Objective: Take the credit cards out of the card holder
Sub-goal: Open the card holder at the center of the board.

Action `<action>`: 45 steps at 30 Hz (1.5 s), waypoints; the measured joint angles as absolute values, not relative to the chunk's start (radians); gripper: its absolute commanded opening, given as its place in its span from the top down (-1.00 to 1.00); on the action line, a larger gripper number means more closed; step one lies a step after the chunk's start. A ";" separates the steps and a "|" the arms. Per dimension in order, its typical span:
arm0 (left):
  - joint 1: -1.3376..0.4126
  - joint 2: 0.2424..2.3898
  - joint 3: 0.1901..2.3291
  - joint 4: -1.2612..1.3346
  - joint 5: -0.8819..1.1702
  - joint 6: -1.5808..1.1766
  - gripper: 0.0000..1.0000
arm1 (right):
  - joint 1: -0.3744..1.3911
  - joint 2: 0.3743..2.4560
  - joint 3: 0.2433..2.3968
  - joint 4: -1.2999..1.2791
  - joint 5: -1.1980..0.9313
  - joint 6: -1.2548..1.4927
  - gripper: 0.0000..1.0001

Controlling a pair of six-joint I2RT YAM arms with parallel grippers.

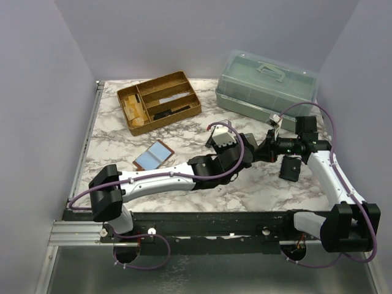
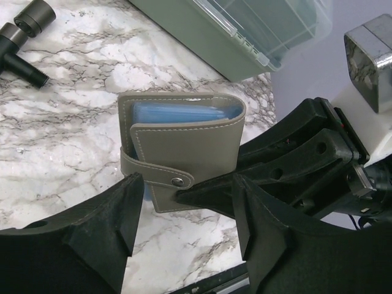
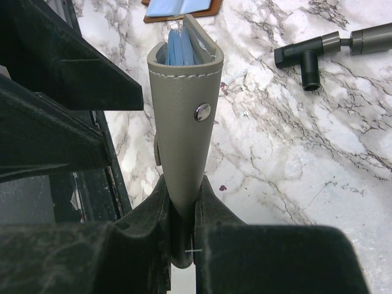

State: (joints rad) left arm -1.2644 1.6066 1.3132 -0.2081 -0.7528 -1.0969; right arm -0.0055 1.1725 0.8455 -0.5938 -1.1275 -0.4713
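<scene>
A grey leather card holder (image 3: 184, 122) stands folded shut, with its snap strap (image 2: 160, 174) fastened. My right gripper (image 3: 182, 202) is shut on its folded spine and holds it above the marble table. Light-blue credit cards (image 3: 179, 46) show inside the holder's open end (image 2: 177, 113). My left gripper (image 2: 187, 226) faces the holder's strap side with its jaws apart. Its left fingertip (image 2: 131, 196) sits at the strap's edge, and nothing lies between the fingers. From above, both grippers meet near the table's middle right (image 1: 245, 147), and the holder is mostly hidden there.
A brown holder (image 1: 153, 155) lies open on the table with blue cards showing. At the back stand a wooden divided tray (image 1: 159, 101) and a green plastic box (image 1: 266, 86). A black T-shaped tool (image 3: 312, 52) lies on the marble near the grippers.
</scene>
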 measured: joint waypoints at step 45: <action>-1.214 1.734 1.383 -0.461 -0.765 -1.230 1.00 | -0.006 1.169 0.838 -0.591 -1.084 -0.471 1.00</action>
State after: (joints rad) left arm -1.2144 1.7340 1.3834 -0.4610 -0.7647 -1.2297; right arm -0.0055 1.1687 0.8375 -0.5915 -1.0843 -0.4706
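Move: The card holder's snapped strap end is about 2 cm ahead of the open left fingers, 1 cm to their right and 3 cm lower. The holder's middle is some 3 cm ahead, 2 cm right and 2 cm below. On the table, about 19 cm below the left hand, a black tube lies 9 cm ahead and 9 cm left; the green case's middle is 24 cm ahead, 9 cm right and 14 cm below. From the right hand, the strap end is about 3 cm left, 1 cm back and 1 cm up. The card holder's strap is pinched at its snapped end: the left hand eases down about 3 cm and 1.5 cm forward, tipping slightly downward while its half-open fingers shut. It then pulls the strap down and to the left, away from the holder, about 5 cm in all, rolling a little. The right hand keeps its grip on the holder and barely moves. ##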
